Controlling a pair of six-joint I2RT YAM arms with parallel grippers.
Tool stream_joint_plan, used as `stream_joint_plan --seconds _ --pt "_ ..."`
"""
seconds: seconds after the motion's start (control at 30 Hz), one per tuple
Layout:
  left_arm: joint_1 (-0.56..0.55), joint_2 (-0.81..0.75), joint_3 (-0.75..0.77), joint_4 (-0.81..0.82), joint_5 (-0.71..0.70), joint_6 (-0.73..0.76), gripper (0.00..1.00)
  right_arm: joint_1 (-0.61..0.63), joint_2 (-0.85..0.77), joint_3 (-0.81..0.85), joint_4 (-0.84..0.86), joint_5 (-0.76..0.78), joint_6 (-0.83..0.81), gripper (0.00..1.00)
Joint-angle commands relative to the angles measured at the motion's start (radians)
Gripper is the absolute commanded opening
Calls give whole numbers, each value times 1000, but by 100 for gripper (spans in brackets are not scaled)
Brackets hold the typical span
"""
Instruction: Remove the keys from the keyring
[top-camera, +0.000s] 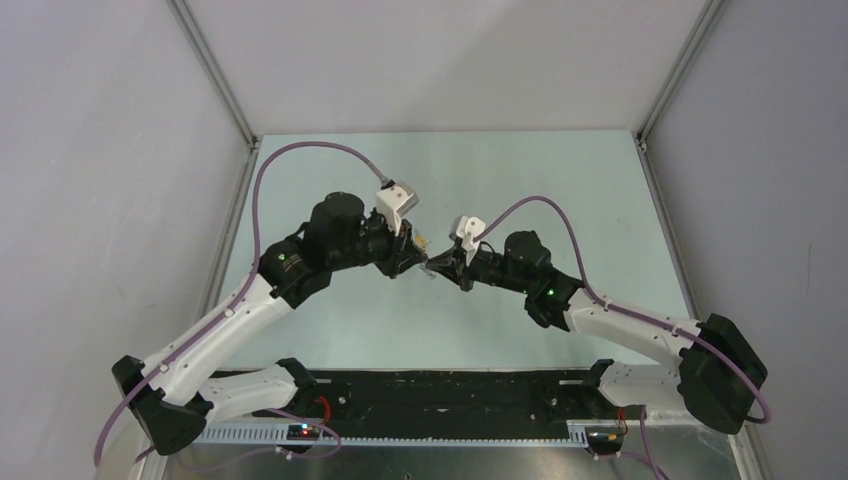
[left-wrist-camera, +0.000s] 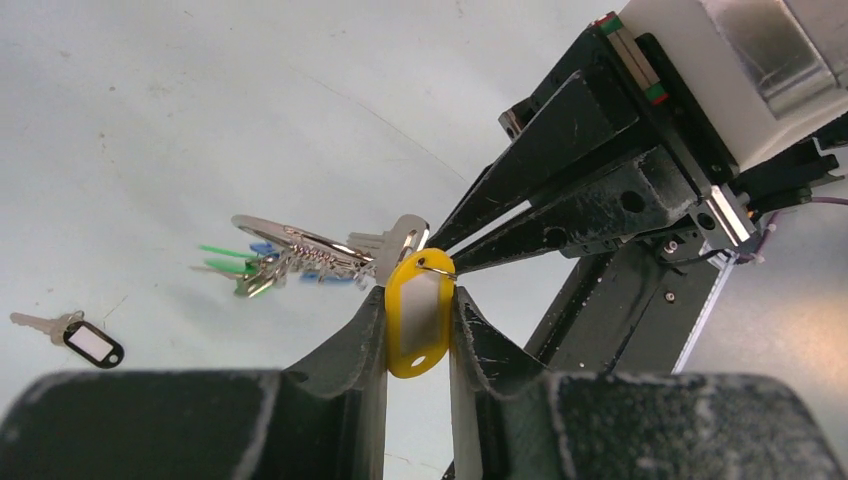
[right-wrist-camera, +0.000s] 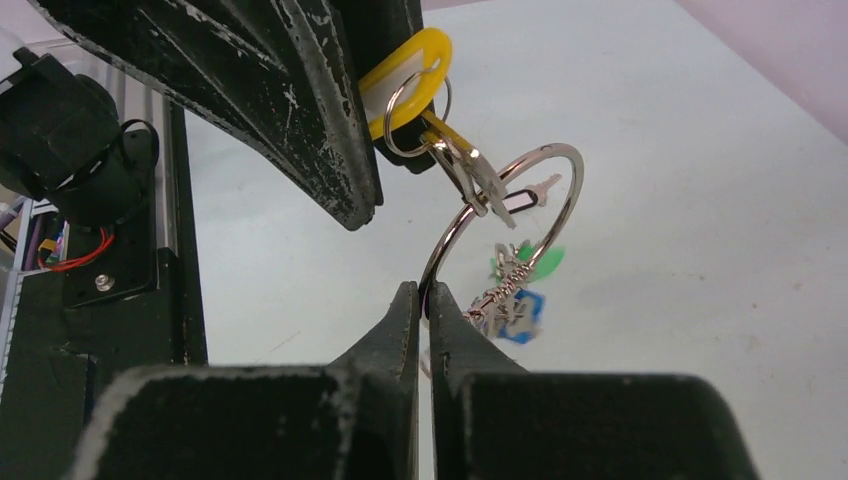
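My left gripper (left-wrist-camera: 420, 300) is shut on the yellow key tag (left-wrist-camera: 417, 322), held above the table; the tag also shows in the right wrist view (right-wrist-camera: 400, 78). Its key (right-wrist-camera: 478, 170) hangs on the silver keyring (right-wrist-camera: 545, 165). My right gripper (right-wrist-camera: 425, 295) is shut on the keyring's lower edge. Green and blue keys (right-wrist-camera: 518, 290) dangle from the ring; they also show in the left wrist view (left-wrist-camera: 250, 268). In the top view both grippers meet at mid-table, the left gripper (top-camera: 418, 252) facing the right gripper (top-camera: 440, 264).
A loose key with a black tag (left-wrist-camera: 85, 338) lies on the pale table (top-camera: 560, 180) to the left. Grey walls enclose the table on three sides. The arms' bases and a black rail (top-camera: 450, 395) sit at the near edge.
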Motion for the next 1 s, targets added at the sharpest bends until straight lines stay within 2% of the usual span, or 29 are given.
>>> stream_joint_plan --seconds 0.0,0.17,0.37,0.43,0.47,0.53,0.6,0.8,0.97 --pt "4 -31 36 44 -36 -1 0 -1 -40 49 -42 49 -16 0" --pt "37 -7 30 47 -12 -35 0 -15 -108 48 -194 61 -55 0" --pt "39 4 9 79 16 -45 0 -46 -180 48 -278 10 -46 0" --pt "39 5 7 89 33 -57 0 -52 -186 47 -287 4 -40 15" --pt "39 4 8 93 40 -60 0 -51 -183 47 -285 4 -37 31" --pt "40 2 9 99 57 -66 0 -50 -170 45 -267 7 -29 45" --pt "39 -2 6 106 67 -66 0 -45 -153 40 -234 17 -16 54" --pt "40 -11 -6 114 49 -79 0 -17 -112 9 -95 55 -1 72" --pt "39 -21 -5 117 65 -94 0 -6 -64 -1 13 71 3 73"
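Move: The right fingers already pinch the keyring's near edge, its middle about 2 cm ahead and 3 cm left of them, at their height. The yellow-tagged key, held by the left hand, is level with them fore and aft, some 4 cm left and 3 cm higher; the green and blue keys are about 3 cm ahead, 4 left and 5 below. From the left hand the keyring is roughly 3 cm ahead, 1 right and 3 below. The right hand draws about 4 cm right, opens off the keyring, then comes back left some 2 cm. ##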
